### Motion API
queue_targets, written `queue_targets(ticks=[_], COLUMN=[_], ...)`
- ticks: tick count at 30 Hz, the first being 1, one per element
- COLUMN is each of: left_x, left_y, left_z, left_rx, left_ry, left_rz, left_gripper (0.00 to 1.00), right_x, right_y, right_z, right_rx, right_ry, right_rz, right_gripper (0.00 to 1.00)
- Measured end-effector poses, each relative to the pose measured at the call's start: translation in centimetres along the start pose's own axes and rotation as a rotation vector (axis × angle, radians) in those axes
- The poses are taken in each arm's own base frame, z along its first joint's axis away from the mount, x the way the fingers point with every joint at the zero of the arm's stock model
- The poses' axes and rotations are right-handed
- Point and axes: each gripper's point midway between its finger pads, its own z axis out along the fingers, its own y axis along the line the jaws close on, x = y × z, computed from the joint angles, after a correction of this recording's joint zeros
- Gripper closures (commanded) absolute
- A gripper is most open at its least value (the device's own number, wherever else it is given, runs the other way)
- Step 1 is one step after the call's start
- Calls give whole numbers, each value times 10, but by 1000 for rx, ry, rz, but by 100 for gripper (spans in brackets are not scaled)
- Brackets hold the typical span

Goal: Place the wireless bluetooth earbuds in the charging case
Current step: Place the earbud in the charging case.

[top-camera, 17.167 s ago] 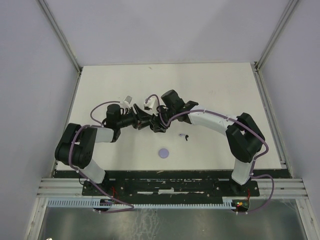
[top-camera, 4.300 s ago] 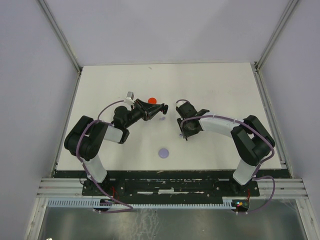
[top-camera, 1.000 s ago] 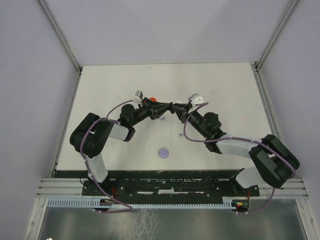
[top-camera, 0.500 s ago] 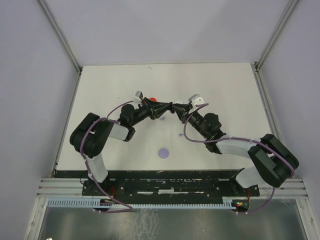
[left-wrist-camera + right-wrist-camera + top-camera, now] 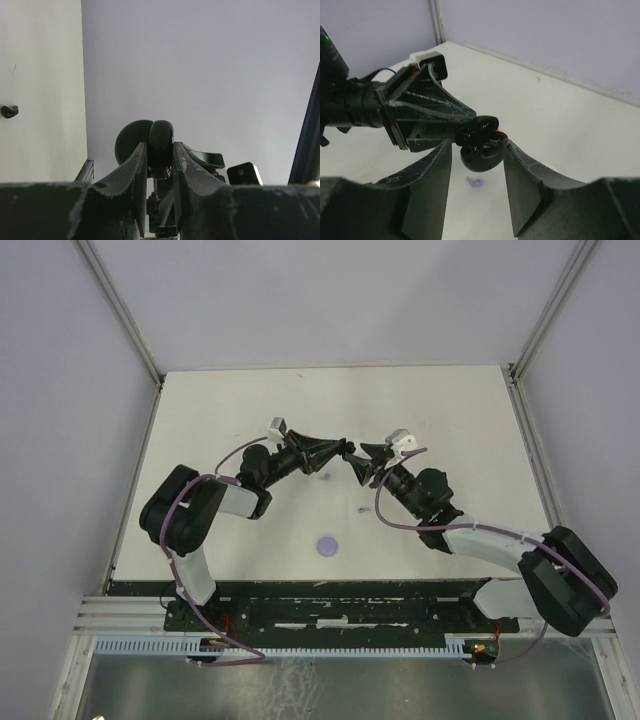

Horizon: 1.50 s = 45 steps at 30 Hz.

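Observation:
A black charging case point(image 5: 481, 150) hangs open above the table, its lid point(image 5: 131, 140) swung back. My left gripper point(image 5: 338, 452) is shut on the case point(image 5: 161, 131). Glossy black shapes sit in its wells; whether they are earbuds I cannot tell. My right gripper point(image 5: 362, 462) is open, one finger point(image 5: 522, 175) on each side of the case and just short of it. A black earbud point(image 5: 366, 510) lies on the table at the left in the left wrist view point(image 5: 9, 111). A lavender earbud point(image 5: 475, 181) lies under the case.
A lavender round disc point(image 5: 327, 545) lies on the table nearer the arm bases. A sliver of red point(image 5: 498, 131) shows behind the case. Grey walls point(image 5: 330, 300) close the table on three sides.
My right gripper has opened and drawn back to the right from the case. The left gripper, still holding the case, shifted slightly and now covers the red disc.

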Motion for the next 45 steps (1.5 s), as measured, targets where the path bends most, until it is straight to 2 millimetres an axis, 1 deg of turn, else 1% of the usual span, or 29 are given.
queue_targets(ticks=[1,3,5,7,8,10,11,13,14,16,17,19,22,23,25,28,31,37,45], left_x=[-1,-1,-3,-4,-4,-4,-5,-5,-4,-2,-1,2,6,7,10,13,16,20,21], left_y=[-1,-1,0,2,4,8,10,15,17,22,24,26,30,29,27,22,18,19,21], left_z=[1,1,2,3,3,3,3,3,2,1,1,-1,-3,-3,-3,-1,1,2,2], left_rx=[2,0,-7,-15,-21,-35,-43,-59,-69,-86,-93,-107,-126,-130,-135,-126,-125,-137,-151], left_ry=[-2,-5,-11,-15,-16,-17,-17,-16,-12,0,6,22,46,56,74,103,128,168,175], left_rz=[1,0,-1,5,7,14,20,34,39,52,59,71,102,112,126,159,183,196,187], left_gripper=[97,97,97,97,97,97,97,97,97,97,97,97,97,97,97,97,97,97,97], right_x=[-8,-29,-49,-61,-64,-71,-77,-92,-96,-89,-77,-45,-1,11,26,36,39,45,56], right_y=[0,-1,-6,-16,-21,-35,-43,-56,-60,-70,-74,-81,-89,-91,-92,-89,-82,-73,-63], right_z=[-2,-8,-15,-22,-22,-15,-8,8,14,16,12,-2,-23,-29,-35,-40,-42,-37,-33], right_rx=[0,14,45,109,143,223,266,322,338,371,385,407,421,419,407,376,337,276,220], right_ry=[-12,-55,-93,-87,-63,26,93,178,208,289,344,476,660,720,801,861,878,900,927], right_rz=[1,3,13,28,35,51,58,67,71,77,80,88,98,106,119,136,157,183,216], right_gripper=[44,40,40,39,38,32,29,26,25,24,23,23,22,22,23,23,23,24,26])
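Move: The loose black earbud lies on the table about 8 cm ahead of the right hand, 9 cm to its right and 20 cm below. The charging case, still in the left fingers, is some 3 cm ahead and 3 cm left at the same height; the nearer purple earbud lies about 2 cm ahead, 3 cm right, on the table. From the left hand the black earbud is roughly 5 cm ahead, 13 cm right and 20 cm down. Fingers opening wider, right hand lifts 9 cm, swings right, then drops 15 cm, tipping down towards the black earbud. ##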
